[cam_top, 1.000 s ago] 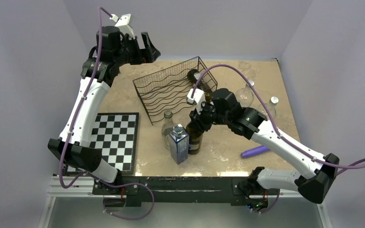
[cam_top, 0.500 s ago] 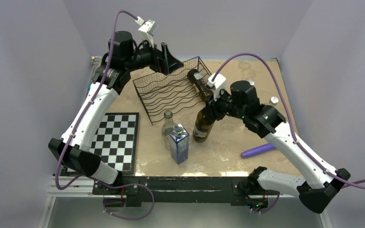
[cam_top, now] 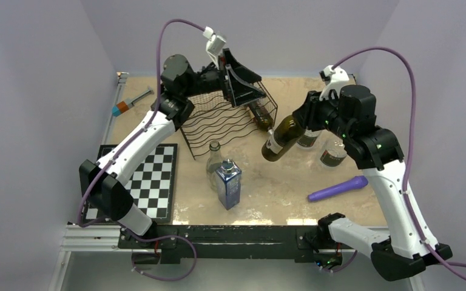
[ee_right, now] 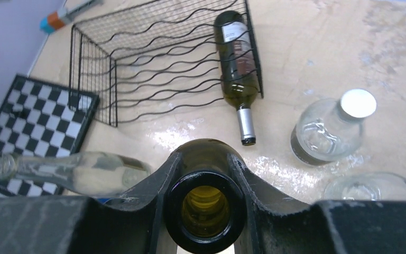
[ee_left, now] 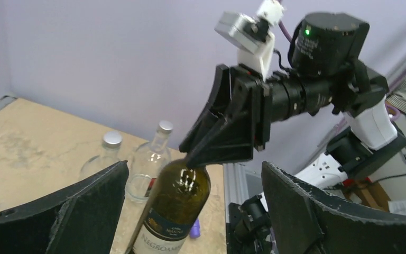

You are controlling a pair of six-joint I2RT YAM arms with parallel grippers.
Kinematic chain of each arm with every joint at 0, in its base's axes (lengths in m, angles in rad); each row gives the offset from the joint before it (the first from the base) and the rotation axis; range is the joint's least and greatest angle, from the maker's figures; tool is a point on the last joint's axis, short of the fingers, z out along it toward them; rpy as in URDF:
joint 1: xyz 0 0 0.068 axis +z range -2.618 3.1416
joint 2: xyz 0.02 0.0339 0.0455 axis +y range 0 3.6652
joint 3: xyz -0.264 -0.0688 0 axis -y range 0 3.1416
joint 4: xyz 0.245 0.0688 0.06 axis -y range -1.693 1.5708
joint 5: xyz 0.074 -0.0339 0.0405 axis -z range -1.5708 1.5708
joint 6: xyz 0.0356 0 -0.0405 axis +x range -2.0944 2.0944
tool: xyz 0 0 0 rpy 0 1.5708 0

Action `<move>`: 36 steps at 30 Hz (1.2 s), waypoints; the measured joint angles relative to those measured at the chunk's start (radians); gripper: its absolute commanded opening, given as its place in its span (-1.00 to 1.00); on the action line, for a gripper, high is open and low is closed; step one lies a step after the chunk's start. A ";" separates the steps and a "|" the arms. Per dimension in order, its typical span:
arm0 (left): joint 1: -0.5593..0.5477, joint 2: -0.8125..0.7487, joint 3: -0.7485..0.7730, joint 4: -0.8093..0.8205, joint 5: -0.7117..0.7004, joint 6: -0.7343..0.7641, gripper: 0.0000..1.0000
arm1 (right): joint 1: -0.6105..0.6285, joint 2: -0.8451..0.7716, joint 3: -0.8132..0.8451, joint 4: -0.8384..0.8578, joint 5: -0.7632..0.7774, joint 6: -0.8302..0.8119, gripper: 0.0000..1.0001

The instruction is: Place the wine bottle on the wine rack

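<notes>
My right gripper [cam_top: 304,119] is shut on the neck of a dark olive wine bottle [cam_top: 280,137] with a white label. The bottle hangs tilted in the air, base down and to the left, right of the wine rack [cam_top: 213,119]. In the right wrist view the open bottle mouth [ee_right: 206,207] sits clamped between the fingers [ee_right: 156,182]. A second dark bottle [ee_right: 236,58] lies in the rack's right end, neck sticking out the front. My left gripper [cam_top: 243,80] hovers open over the rack's back right corner, facing the held bottle [ee_left: 169,211].
A clear glass bottle [cam_top: 213,159] and a blue carton [cam_top: 228,185] stand in front of the rack. Two clear capped bottles [ee_right: 328,132] stand under the right arm. A checkerboard [cam_top: 148,179] lies at the left, a purple stick [cam_top: 337,189] at the right, a syringe [cam_top: 131,101] at the back left.
The right arm lifted the wine bottle off the table, carried it right and back, and tilted it. The left arm swung right over the rack, jaws open.
</notes>
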 measured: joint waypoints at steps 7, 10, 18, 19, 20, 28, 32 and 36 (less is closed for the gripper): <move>-0.100 0.106 -0.005 0.131 0.071 -0.028 0.99 | -0.082 0.013 0.129 -0.097 0.045 0.130 -1.00; -0.125 0.132 -0.006 0.105 0.082 0.016 0.99 | -0.102 0.022 0.195 -0.116 0.042 0.179 -1.00; -0.137 0.140 -0.016 0.036 0.140 0.128 0.99 | -0.122 0.037 0.333 -0.150 -0.018 0.254 -1.00; -0.137 0.140 -0.022 0.033 0.145 0.139 0.99 | -0.124 0.040 0.349 -0.157 -0.032 0.261 -1.00; -0.138 0.140 -0.028 0.030 0.148 0.154 0.99 | -0.127 0.049 0.374 -0.167 -0.048 0.272 -1.00; -0.154 0.140 -0.036 -0.118 0.187 0.307 0.99 | -0.135 0.132 0.511 -0.239 -0.131 0.343 -1.00; -0.155 0.140 -0.037 -0.159 0.218 0.346 0.99 | -0.135 0.150 0.509 -0.243 -0.160 0.387 -1.00; -0.152 0.140 -0.037 -0.184 0.225 0.379 0.99 | -0.137 0.151 0.488 -0.232 -0.161 0.414 -1.00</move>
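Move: The wine bottle hangs neck-up from the right hand, its middle about 6 cm left, 2 cm back and 9 cm below that hand. From the open left hand it lies roughly 12 cm right, 5 cm back and 20 cm down. The open left gripper is some 16 cm left of the right hand, 3 cm ahead and 11 cm higher. The wine rack's middle is about 20 cm ahead, 7 cm left and 40 cm below the left hand. With its fingers kept wide open, the left hand goes right and down, then almost straight down and a little back, about 11 cm lower in all, turning some 20 degrees clockwise and dipping its fingertips to straddle the bottle's lower, labelled body. The right hand keeps its grip on the neck and lifts about 11 cm, swinging slightly right and back again while it rolls some 25 degrees to bring the bottle's base up towards the left gripper. ##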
